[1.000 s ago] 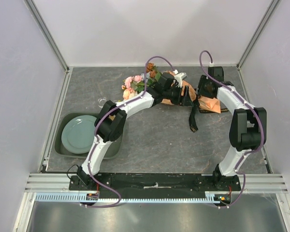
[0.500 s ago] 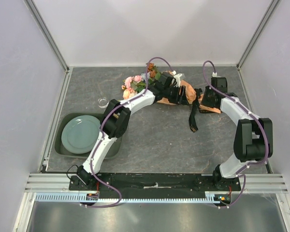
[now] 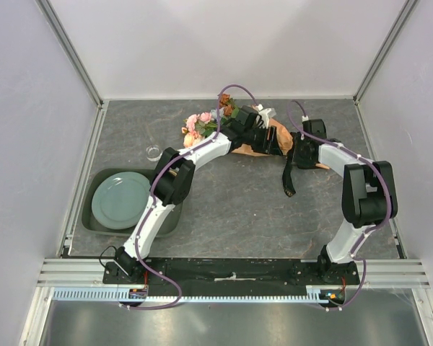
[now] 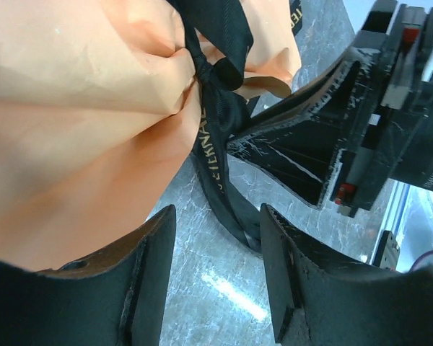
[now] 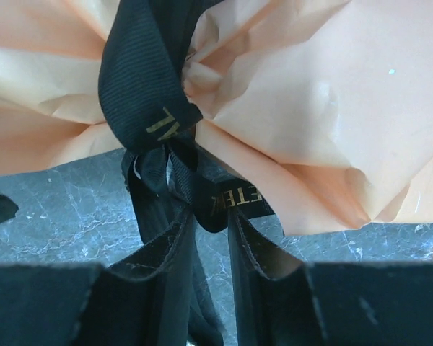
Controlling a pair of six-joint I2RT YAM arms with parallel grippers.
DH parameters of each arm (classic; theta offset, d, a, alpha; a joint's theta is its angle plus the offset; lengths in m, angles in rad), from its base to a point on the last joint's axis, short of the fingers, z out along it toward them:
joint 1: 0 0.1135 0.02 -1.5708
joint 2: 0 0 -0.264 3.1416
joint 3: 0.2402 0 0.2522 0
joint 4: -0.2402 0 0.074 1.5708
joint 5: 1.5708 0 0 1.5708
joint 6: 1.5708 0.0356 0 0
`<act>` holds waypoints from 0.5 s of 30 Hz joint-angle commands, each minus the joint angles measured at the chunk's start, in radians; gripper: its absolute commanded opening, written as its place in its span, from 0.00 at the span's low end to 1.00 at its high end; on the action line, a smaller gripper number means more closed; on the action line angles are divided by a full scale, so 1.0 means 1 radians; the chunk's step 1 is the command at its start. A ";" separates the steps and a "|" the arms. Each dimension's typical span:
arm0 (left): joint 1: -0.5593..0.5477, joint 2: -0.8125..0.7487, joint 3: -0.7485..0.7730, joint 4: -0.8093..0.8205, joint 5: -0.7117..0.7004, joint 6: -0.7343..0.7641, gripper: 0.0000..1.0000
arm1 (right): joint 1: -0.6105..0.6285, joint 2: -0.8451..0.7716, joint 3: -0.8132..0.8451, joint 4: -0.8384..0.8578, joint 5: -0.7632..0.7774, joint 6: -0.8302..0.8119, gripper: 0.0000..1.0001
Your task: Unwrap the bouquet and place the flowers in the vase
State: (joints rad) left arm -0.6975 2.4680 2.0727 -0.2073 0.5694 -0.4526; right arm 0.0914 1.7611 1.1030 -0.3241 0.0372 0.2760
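The bouquet lies on its side at the back of the table, its orange-tan paper [image 3: 278,132] pointing right and the flowers [image 3: 198,128] spilling left. A black lettered ribbon [image 5: 141,86] is knotted round the paper, and a tail [image 3: 289,178] trails toward me. My right gripper [image 5: 211,216] is part open around a ribbon loop just below the knot. My left gripper [image 4: 218,238] is open beside the paper [image 4: 79,122], with table and the ribbon tail [image 4: 224,194] showing between its fingers. The vase [image 3: 153,153] stands just left of the bouquet.
A dark green tray [image 3: 94,216] holding a pale plate [image 3: 121,200] sits at the left, near the vase. White walls enclose the table on three sides. Both arms meet over the bouquet's narrow end.
My right arm has come down to the ribbon knot, and its jaws have narrowed onto the ribbon. My left gripper has narrowed a little and stayed at the paper.
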 commanded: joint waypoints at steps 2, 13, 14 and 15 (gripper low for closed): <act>0.000 -0.034 0.041 0.084 0.046 -0.057 0.57 | 0.011 0.035 0.063 0.017 0.043 -0.015 0.36; 0.042 0.095 0.075 0.178 0.003 -0.195 0.58 | 0.039 -0.004 0.058 0.092 0.059 -0.015 0.02; 0.044 0.103 0.076 0.177 0.001 -0.196 0.58 | 0.042 -0.014 0.054 0.094 0.079 -0.014 0.00; 0.049 0.108 0.075 0.174 -0.006 -0.195 0.58 | 0.045 -0.025 0.051 0.092 0.093 -0.011 0.00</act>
State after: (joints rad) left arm -0.6708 2.5263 2.1181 -0.0677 0.5800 -0.5903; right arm 0.1158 1.7950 1.1316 -0.2832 0.0834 0.2611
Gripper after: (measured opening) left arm 0.580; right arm 0.021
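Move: The black ribbon's small lower loop lies right at the right hand's fingertips, about 1 cm ahead and level. The ribbon knot sits some 3 cm ahead and 1 cm left of that hand, the paper's flared end about 4 cm ahead and 6 cm right, and the hanging ribbon tail about 9 cm back, 2 cm left and 3 cm lower. From the left hand, the knot lies roughly 4 cm ahead, 5 cm right and 4 cm lower. The right hand eases about 1.5 cm forward, almost level, keeping its downward slant, and then shuts its part-open fingers completely, the tips closing on the ribbon's lower loop just on the near side of the knot. Meanwhile the left hand, pointing to the right with its fingers still half open, lifts about 2 cm, then swings forward some 3 cm towards the knot along the wrapper and starts to sink again, rolling slightly. ##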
